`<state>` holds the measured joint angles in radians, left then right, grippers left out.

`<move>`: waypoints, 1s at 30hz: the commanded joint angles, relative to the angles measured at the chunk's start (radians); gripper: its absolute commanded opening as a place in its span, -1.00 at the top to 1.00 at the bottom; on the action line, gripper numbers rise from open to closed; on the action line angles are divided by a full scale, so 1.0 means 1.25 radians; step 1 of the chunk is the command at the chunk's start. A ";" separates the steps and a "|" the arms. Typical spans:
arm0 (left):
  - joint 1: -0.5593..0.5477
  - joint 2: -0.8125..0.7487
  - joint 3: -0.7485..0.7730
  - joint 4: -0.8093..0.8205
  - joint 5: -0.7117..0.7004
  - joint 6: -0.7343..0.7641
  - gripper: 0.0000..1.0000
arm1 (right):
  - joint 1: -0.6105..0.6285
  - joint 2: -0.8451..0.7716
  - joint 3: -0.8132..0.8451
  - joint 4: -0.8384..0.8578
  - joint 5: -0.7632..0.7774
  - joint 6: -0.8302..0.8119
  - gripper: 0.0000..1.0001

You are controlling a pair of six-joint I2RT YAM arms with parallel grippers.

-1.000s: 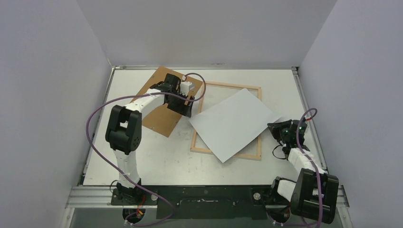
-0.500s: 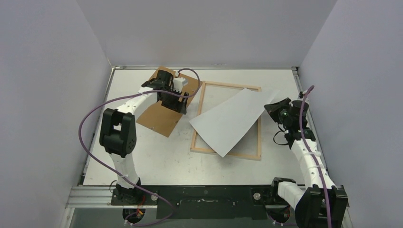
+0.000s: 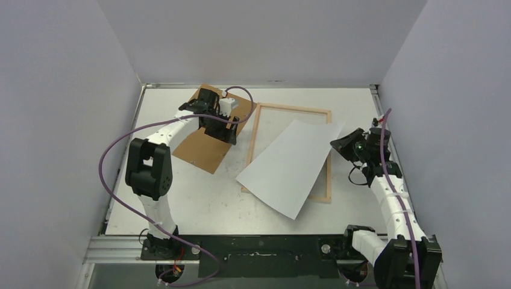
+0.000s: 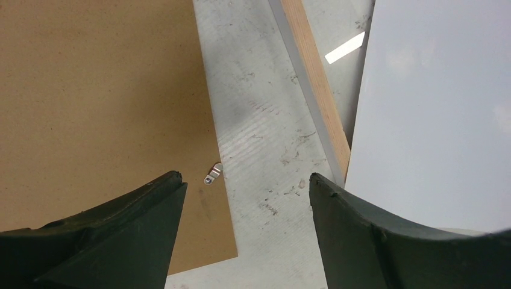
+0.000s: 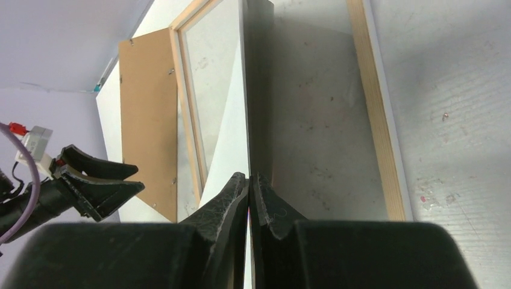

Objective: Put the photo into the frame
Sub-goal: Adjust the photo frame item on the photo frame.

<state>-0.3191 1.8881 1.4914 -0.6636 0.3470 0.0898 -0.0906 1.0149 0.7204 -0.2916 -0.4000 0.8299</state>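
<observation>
The photo (image 3: 288,167) shows its plain white back and lies askew over the pale wooden frame (image 3: 258,129), its near corner past the frame's front bar. My right gripper (image 3: 341,144) is shut on the photo's right corner and holds that corner up. In the right wrist view the shut gripper (image 5: 249,179) pinches the sheet (image 5: 234,141) edge-on above the frame bar (image 5: 375,114). My left gripper (image 3: 231,133) is open over the table between the brown backing panel (image 3: 202,150) and the frame. Between its fingers (image 4: 247,186) are the brown panel's edge and bare table, with the photo (image 4: 434,114) to the right.
The brown fibreboard panel (image 4: 90,90) lies at the back left, with a small metal clip (image 4: 211,174) at its edge. Grey walls close in the table on three sides. A metal rail (image 3: 259,247) runs along the near edge by the arm bases.
My right arm has stretched out and lifted the photo's right corner, and the sheet has swung toward the near left. The left gripper drew back a little to the left, then stayed put.
</observation>
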 commanded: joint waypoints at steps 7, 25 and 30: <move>0.005 -0.043 0.027 -0.002 0.018 -0.001 -0.45 | 0.016 0.101 0.111 0.079 -0.124 -0.089 0.89; 0.005 -0.045 0.020 -0.001 0.016 -0.005 -0.45 | 0.039 0.311 0.338 0.073 -0.154 -0.253 0.89; 0.008 -0.050 0.015 -0.001 0.016 -0.001 -0.45 | 0.042 0.389 0.394 0.055 -0.179 -0.290 0.89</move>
<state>-0.3187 1.8870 1.4914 -0.6704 0.3489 0.0879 -0.0463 1.4517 1.1469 -0.2379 -0.5850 0.5316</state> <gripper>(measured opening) 0.725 0.059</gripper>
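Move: The right hand grips the photo by its far right edge, held up over the frame. The frame's middle lies some 5 cm ahead, 10 cm to its left and 16 cm below; the photo's near corner sticks out about 18 cm back and 10 cm left, 15 cm lower. The brown board lies some 13 cm ahead and 35 cm left. From the left hand the frame's middle is about 3 cm back and 16 cm right, 8 cm down. Still pinching the photo's raised right edge, the right hand carries it forward about 9 cm in all, easing some 2 cm to the left over the first half, then climbing as it goes on towards the frame's far end, to finish about 4 cm higher. The wrist turns counter-clockwise by some 20 degrees and tips the fingers up a little, so that the photo's near end is drawn forward over the frame's near bar and its sides swing closer to the frame's, while the fingers keep their hold. ##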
